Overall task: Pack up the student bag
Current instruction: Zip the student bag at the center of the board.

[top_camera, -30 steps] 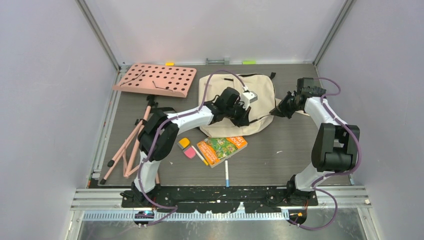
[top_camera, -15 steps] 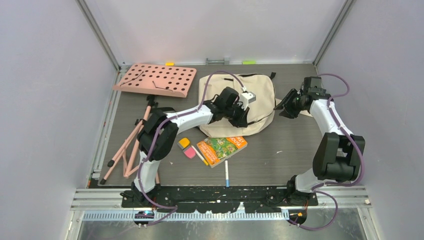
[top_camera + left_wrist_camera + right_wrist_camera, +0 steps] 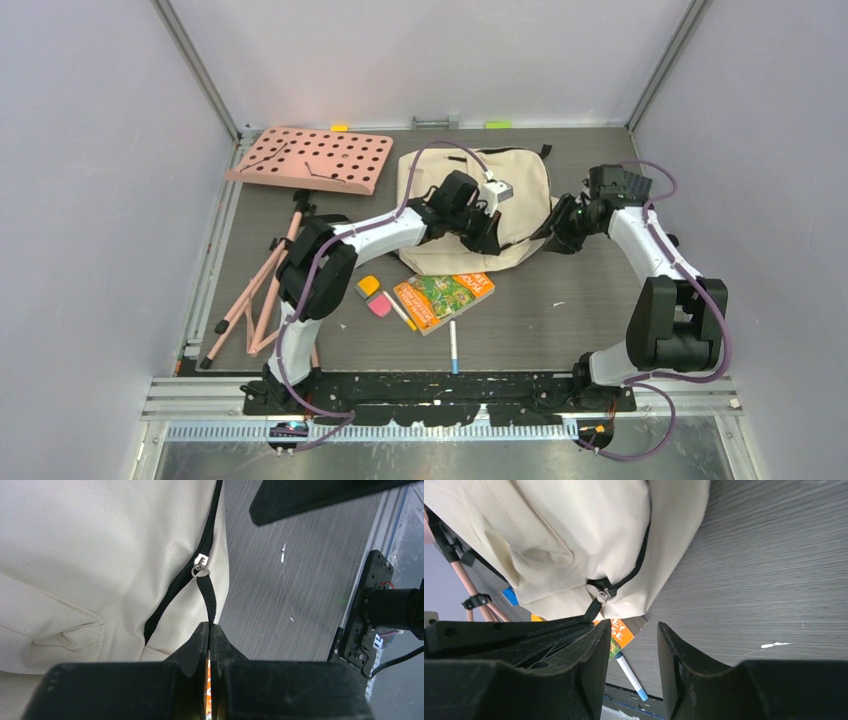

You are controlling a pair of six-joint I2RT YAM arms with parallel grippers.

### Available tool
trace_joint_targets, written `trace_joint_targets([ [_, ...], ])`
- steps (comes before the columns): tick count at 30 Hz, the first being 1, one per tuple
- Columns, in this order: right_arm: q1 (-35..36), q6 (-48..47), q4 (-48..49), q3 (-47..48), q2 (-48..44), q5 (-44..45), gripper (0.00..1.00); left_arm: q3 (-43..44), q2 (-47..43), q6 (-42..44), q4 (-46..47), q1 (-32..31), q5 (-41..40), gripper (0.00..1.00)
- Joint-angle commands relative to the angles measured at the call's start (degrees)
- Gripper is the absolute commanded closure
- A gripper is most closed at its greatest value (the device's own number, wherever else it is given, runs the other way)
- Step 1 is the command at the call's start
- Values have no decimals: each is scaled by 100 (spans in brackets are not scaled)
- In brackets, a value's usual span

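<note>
The student bag [image 3: 520, 185], cream with black zips, lies flat at the back middle of the table. My left gripper [image 3: 488, 236] hangs over its near right part, shut on the black zip pull strap [image 3: 210, 592], which runs taut from the slider [image 3: 200, 562]. The right gripper [image 3: 553, 232] is at the bag's right edge, low, open with nothing between its fingers. In the right wrist view the bag [image 3: 589, 525] fills the top left, and its zip slider [image 3: 600, 597] sits just beyond the open right gripper [image 3: 634, 625].
Near the bag's front lie an orange and green book [image 3: 443, 297], a white pen with a blue cap [image 3: 453, 347], a pink eraser [image 3: 380, 306] and an orange one [image 3: 368, 286]. A pink perforated board [image 3: 312, 158] and pink stand legs [image 3: 262, 290] are at the left.
The right gripper has opened; it moved only a little and stayed at the bag's right edge. The left gripper still holds the zip strap in the same place.
</note>
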Motion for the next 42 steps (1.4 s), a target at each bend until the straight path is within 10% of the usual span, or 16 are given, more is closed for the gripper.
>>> trace_joint_targets([
  [1, 317, 302, 322, -35, 6, -70, 55, 215, 28, -143, 209, 26, 207, 100],
  [19, 645, 496, 639, 225, 812, 592, 66, 215, 14, -131, 253, 21, 181, 100],
  [26, 641, 448, 572, 219, 796, 632, 98, 265, 69, -67, 119, 30, -169, 100],
  [42, 642, 130, 370, -252, -396, 920, 99, 63, 179, -381, -56, 328, -741, 100],
])
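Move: The bag's zip edge, where the right fingers will shut, lies about 3 cm left of the right hand, 1 cm ahead and 4 below; the zip slider is some 6 cm to that hand's left, 2 back and 3 down. The left hand already holds the pull cord, with the slider about 3 cm to its right, 1 ahead and 2 down, and that edge roughly 6 right, 3 ahead, 3 down. The orange book lies 10 cm left and 10 back of the left hand, 9 below. Right shifts about 3 cm left, sinks 4, pinches the zip edge and lifts; left draws the pull forward-left. ##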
